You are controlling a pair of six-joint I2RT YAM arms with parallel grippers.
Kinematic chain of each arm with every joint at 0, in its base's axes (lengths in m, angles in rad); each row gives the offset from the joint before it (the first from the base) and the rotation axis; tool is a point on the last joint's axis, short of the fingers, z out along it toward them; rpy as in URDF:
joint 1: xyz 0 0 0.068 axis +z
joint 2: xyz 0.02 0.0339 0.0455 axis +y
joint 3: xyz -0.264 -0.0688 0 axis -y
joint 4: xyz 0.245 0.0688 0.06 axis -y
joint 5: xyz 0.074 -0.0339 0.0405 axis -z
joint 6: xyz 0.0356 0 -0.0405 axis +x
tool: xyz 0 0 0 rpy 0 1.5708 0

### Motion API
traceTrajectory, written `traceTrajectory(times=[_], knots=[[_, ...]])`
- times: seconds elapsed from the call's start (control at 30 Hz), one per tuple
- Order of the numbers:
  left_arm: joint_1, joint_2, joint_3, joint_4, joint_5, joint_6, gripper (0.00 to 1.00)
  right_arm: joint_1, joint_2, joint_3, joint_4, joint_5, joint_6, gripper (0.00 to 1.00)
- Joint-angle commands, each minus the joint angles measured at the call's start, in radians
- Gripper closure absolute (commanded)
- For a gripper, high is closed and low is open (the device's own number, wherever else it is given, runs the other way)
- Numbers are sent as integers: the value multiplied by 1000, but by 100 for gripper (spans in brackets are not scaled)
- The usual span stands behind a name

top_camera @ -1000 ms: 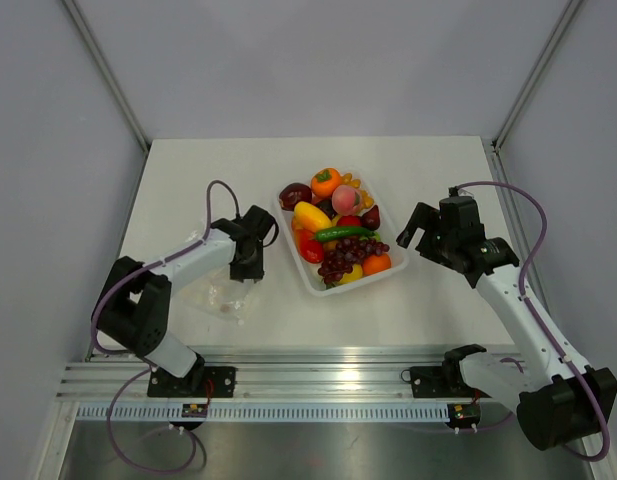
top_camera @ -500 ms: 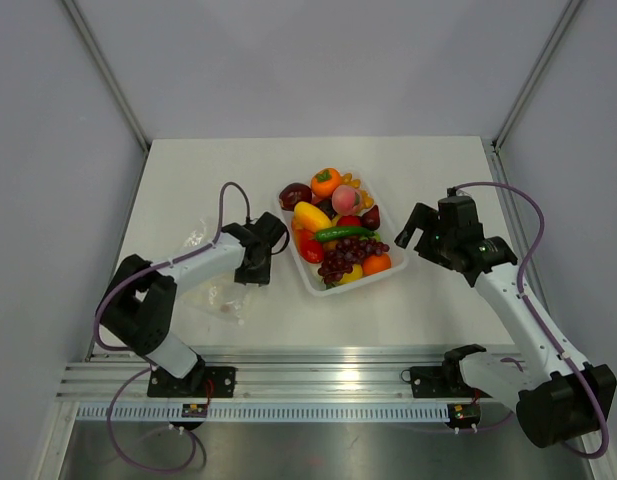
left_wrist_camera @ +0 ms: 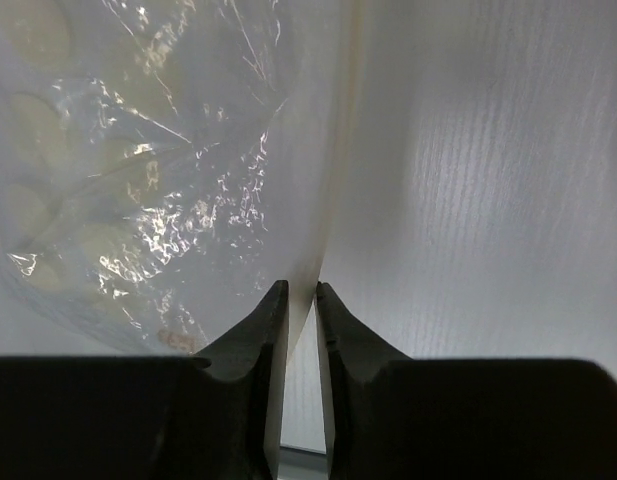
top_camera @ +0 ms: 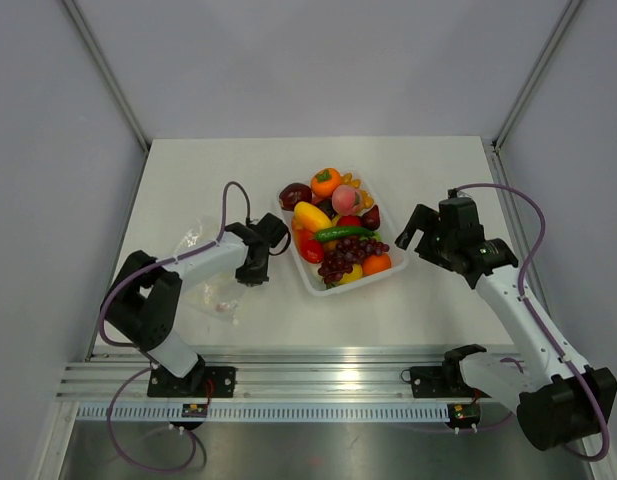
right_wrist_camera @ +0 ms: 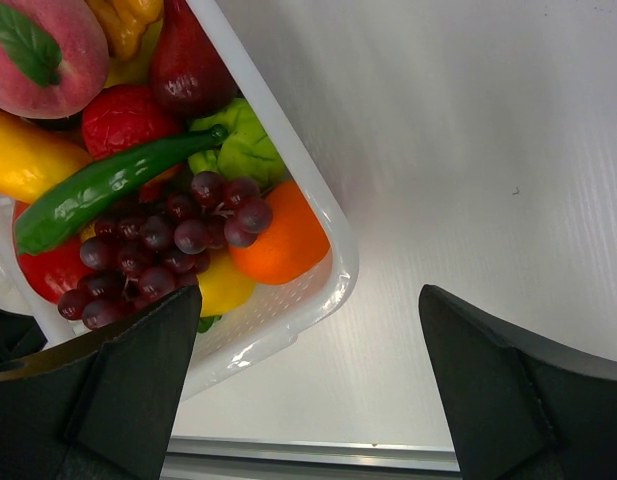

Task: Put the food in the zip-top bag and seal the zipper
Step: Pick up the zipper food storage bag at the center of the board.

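Note:
The zip-top bag point(top_camera: 203, 272) lies crinkled and see-through on the table at the left, with small items showing through the film. My left gripper point(top_camera: 251, 276) is at the bag's right edge. In the left wrist view the bag point(left_wrist_camera: 138, 180) fills the left half, and my left gripper point(left_wrist_camera: 300, 288) has its jaws drawn close on the bag's edge, which runs up from between the tips. I cannot make out the zipper. The food point(top_camera: 333, 232) is piled in the white tray point(top_camera: 316, 286). My right gripper point(top_camera: 409, 234) hovers open just right of the tray, holding nothing.
In the right wrist view the tray's corner point(right_wrist_camera: 333, 262) holds purple grapes point(right_wrist_camera: 178, 240), an orange point(right_wrist_camera: 283, 245) and a green pepper point(right_wrist_camera: 98, 190) to the left of my right gripper point(right_wrist_camera: 308, 295). The aluminium rail point(top_camera: 328, 375) runs along the near table edge.
My left gripper barely moved at the bag's edge, and its jaws narrowed. The bag shifted slightly. The right arm stayed still.

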Motion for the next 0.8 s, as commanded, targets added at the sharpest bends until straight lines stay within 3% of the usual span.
traceTrajectory(times=[0.0,0.1,0.33,0.57,0.63,0.77], knots=[[0,16,43,11,-39,-10,88,0,-27,3,13,-9,6,0],[0,13,49,11,-41,-16,100,0,-33,4,4,-6,4,0],[25,-154,23,68,118,-22,100,1,-51,17,-14,-10,-6,1],[79,-314,-9,131,323,-53,100,15,-81,43,50,-160,-29,1],[86,-340,-9,141,375,-57,100,44,-78,76,70,-184,-29,1],[99,-366,2,143,419,-66,100,217,-18,184,82,-126,-23,1]])
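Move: Right at the left fingertips, already between them, is the right-hand edge of the zipper food storage bag; its middle lies about 8 cm to that hand's left, level with it fore and aft, some 1 cm lower. The food basket's middle is roughly 18 cm right and 7 cm ahead. From the right hand the bag's middle is about 42 cm left, 4 cm back and 14 cm down, with the basket 15 cm left, 3 cm ahead, 11 cm down. Closing the last of the gap, the left fingers pinch the bag's right-hand edge, then after a brief pause lift it about 10 cm and carry it 5 cm right towards the basket, the fingertips tilting some 30 degrees to the right. Late on, the open, empty right hand swings left and up over the basket towards the bag, turning slightly counter-clockwise. ##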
